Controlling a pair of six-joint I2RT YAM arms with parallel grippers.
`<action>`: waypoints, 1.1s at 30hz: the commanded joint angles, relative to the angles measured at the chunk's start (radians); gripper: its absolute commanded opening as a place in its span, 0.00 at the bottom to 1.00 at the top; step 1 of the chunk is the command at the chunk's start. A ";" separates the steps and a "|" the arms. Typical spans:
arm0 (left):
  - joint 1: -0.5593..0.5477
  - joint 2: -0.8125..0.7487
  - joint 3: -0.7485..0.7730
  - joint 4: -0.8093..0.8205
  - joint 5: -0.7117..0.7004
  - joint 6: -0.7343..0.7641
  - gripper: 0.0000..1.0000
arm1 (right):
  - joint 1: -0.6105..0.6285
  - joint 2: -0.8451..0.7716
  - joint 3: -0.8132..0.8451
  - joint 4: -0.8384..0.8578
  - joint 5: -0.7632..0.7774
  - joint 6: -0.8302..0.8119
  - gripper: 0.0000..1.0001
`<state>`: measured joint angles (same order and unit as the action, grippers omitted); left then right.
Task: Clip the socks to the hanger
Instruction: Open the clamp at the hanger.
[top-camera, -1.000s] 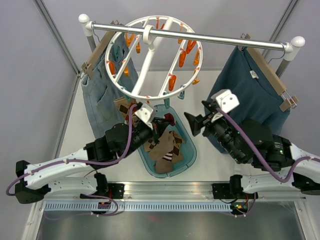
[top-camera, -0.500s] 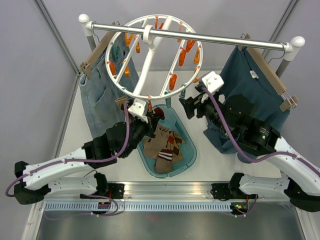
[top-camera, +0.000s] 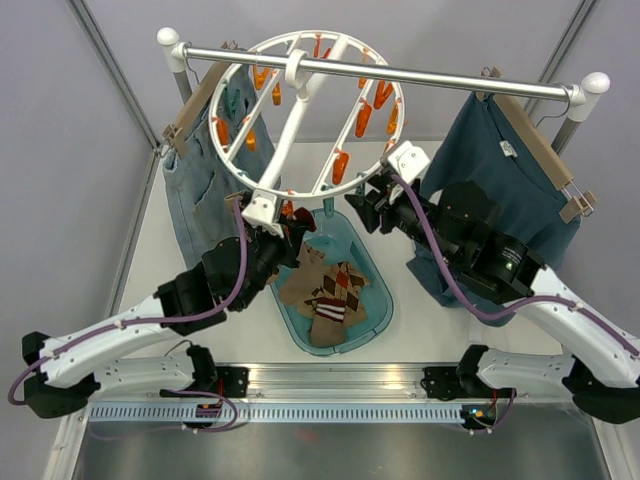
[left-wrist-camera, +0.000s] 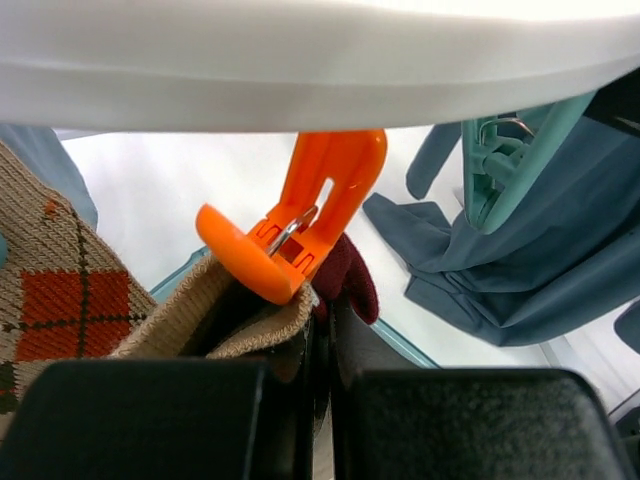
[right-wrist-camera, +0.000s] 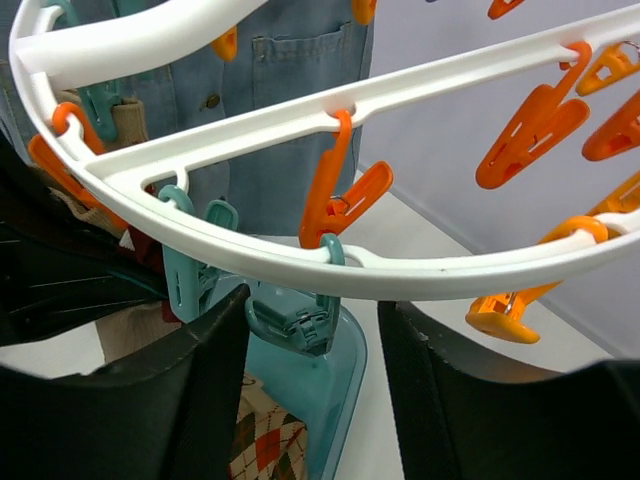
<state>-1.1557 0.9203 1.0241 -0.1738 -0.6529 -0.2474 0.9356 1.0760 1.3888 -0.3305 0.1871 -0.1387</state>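
The hanger (top-camera: 283, 140), a white ring with orange and teal clothespins, hangs from the rail. My left gripper (top-camera: 293, 232) is just under its near rim, shut on the cuff of a tan argyle sock (left-wrist-camera: 60, 300). In the left wrist view the cuff (left-wrist-camera: 250, 325) touches the lower end of an orange clothespin (left-wrist-camera: 300, 225) that hangs from the ring (left-wrist-camera: 320, 70). My right gripper (right-wrist-camera: 315, 340) is open below the rim (right-wrist-camera: 350, 270), and a teal clothespin (right-wrist-camera: 300, 320) hangs between its fingers, close to the left one. More socks (top-camera: 330, 295) lie in the basket.
A teal basket (top-camera: 388, 300) stands on the table under the ring. Blue-grey jeans (top-camera: 200, 200) hang at the left of the rail (top-camera: 420, 75). A teal sweater (top-camera: 490, 190) hangs at the right, behind my right arm.
My right arm has swung up and left to the ring's near rim, and its jaws have narrowed a little. My left gripper has moved the sock a little to the left near the ring.
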 joint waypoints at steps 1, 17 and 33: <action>0.019 -0.017 0.041 -0.007 0.013 -0.030 0.02 | -0.004 0.018 0.036 0.045 -0.038 0.007 0.54; 0.048 -0.031 0.044 -0.046 0.400 -0.032 0.02 | -0.004 0.058 0.101 -0.005 -0.095 0.106 0.10; 0.050 -0.008 0.013 0.157 0.405 -0.176 0.02 | -0.004 0.061 0.118 0.001 -0.123 0.136 0.00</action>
<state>-1.1099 0.8974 1.0214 -0.0864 -0.1879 -0.3645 0.9337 1.1332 1.4593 -0.3550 0.0830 -0.0181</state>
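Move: The teal clamp for the right hand hangs on the near rim between its open fingers, level with them and about 1 cm left. The next teal clamp sits some 7 cm left and 4 cm back of that hand, an orange clamp 4 cm ahead and 4 cm left, both about level. The left hand already holds a sock's maroon end; the right hand's clamp is roughly 8 cm ahead, 12 cm right and 6 cm above it. Close the right fingers from wide open to about a third on the teal clamp, pinching it, while easing that hand some 2.5 cm left. Once it is gripped, keep the left fingers shut on the sock and draw it back and right about 5 cm each way, away from the orange clamp beside it, swinging the wrist some 25 degrees clockwise and rising a little at the end. ##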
